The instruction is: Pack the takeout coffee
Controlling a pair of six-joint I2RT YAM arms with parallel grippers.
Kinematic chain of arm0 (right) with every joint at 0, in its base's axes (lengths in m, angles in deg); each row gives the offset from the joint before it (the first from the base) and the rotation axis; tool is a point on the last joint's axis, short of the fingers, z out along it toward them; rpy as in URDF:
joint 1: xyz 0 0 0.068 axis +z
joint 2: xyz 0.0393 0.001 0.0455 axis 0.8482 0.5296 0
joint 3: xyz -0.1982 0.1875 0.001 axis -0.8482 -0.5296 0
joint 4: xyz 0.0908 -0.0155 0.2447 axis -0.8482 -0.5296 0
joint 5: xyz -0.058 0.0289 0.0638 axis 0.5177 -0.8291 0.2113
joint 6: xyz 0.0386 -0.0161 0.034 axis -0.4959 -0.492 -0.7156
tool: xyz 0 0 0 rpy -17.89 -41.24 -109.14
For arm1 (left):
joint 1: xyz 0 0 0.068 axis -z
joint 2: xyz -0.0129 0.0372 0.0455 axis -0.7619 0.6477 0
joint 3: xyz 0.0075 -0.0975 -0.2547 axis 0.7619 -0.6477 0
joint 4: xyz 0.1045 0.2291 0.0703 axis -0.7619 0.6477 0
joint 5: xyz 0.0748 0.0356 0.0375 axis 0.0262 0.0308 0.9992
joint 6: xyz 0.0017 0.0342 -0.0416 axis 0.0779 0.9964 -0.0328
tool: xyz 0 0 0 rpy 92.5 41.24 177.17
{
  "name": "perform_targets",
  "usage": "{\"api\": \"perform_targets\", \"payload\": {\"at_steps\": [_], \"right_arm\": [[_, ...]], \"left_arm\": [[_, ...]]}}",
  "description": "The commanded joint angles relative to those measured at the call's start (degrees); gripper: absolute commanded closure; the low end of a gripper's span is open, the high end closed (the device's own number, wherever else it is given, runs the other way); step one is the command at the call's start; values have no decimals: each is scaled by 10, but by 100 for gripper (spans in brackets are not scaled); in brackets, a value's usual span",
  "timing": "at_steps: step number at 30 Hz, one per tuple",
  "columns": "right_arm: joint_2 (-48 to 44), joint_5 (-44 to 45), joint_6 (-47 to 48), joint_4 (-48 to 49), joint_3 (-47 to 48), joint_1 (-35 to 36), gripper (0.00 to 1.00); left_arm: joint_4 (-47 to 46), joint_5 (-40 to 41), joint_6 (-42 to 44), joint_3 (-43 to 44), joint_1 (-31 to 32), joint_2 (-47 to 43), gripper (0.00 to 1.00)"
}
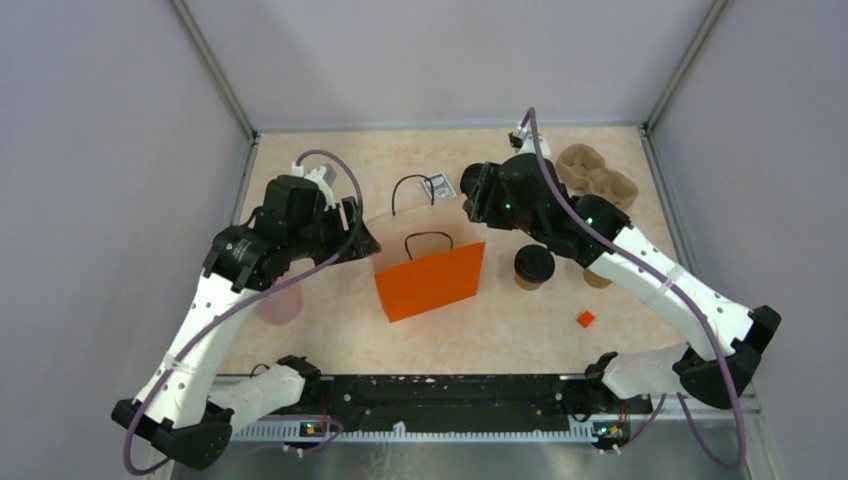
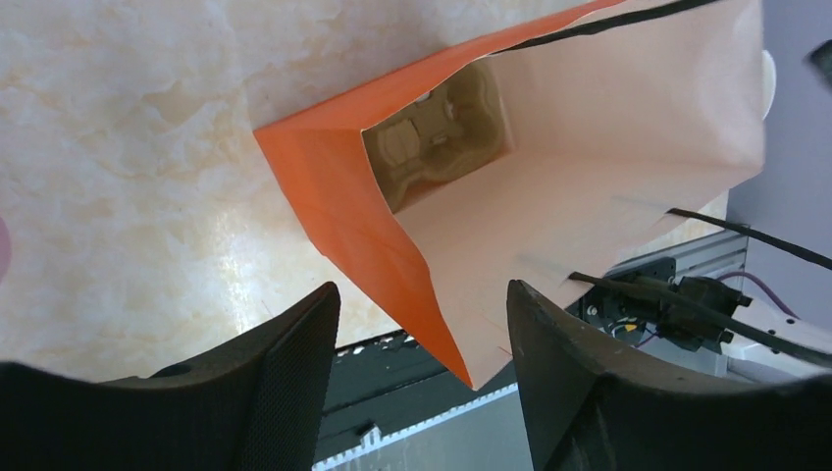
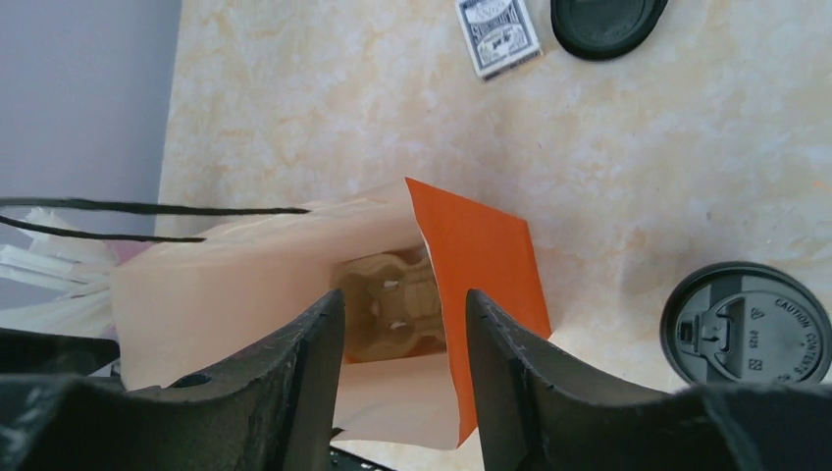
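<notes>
The takeout coffee [image 1: 533, 265], a small tan cup with a black lid [image 3: 751, 324] on it, stands on the table just right of the orange bag [image 1: 430, 282]. The bag stands upright and open, and a brown pulp carrier [image 2: 437, 147] lies at its bottom. My left gripper [image 1: 365, 240] hovers at the bag's left rim, open, with a corner of the rim [image 2: 471, 368] between its fingers and touching neither. My right gripper [image 1: 468, 200] is open over the bag's right rim, and the orange side wall [image 3: 481, 265] rises between its fingers.
A second pulp carrier [image 1: 597, 175] sits at the back right. A bare tan cup [image 1: 597, 279] peeks from under the right arm. A card deck [image 3: 498, 34] and a loose black lid [image 3: 603, 20] lie behind the bag. A small red piece [image 1: 585, 319] lies front right.
</notes>
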Motion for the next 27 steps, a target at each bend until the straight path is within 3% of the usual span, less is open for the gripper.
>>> {"api": "perform_targets", "payload": {"at_steps": [1,4,5,7,11,12,16,21,27], "right_arm": [[-50,34,67,9,37,5,51],[-83,69,97,6,20,5,47],[-97,82,98,13,8,5,39],[-132,95,94,31,-26,-2,8],[-172,49,93,30,-81,-40,5],[-164,53,81,-2,-78,-44,5],[-109,45,66,-113,-46,-69,4],[-66,85,73,-180,-22,-107,1],[-50,21,78,-212,-28,-170,6]], "left_arm": [[-2,-20,-6,-26,0,2,33],[-10,-14,6,-33,0,11,41],[-21,-17,12,-34,0,13,45],[-43,-19,17,-37,0,16,58],[-98,-13,40,-38,0,24,97],[-109,-11,46,-35,0,29,100],[-144,-9,77,-10,0,53,100],[-212,-33,136,-9,0,54,100],[-84,40,160,64,0,87,100]]}}
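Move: Between the left hand's open fingers stands the bag's left rim; the bag's middle is about 4 cm ahead, 7 cm right and 13 cm below. From the right hand, the lidded coffee lies roughly level, 13 cm right and 22 cm below, the bag's middle 9 cm left and 1 cm back, and the empty cups 28 cm right, 1 cm ahead. A loose black lid lies 24 cm ahead, 3 cm right, 28 cm below. Shutting on the bag's left rim after a small dip, the left fingers pinch it and pull it forward about 6 cm, drifting right. The right hand opens wide, comes free upward from the bag's right side, sweeps some 13 cm right, then sinks about 11 cm from its peak towards the lidded coffee, rolling left side down and tipping downward. ##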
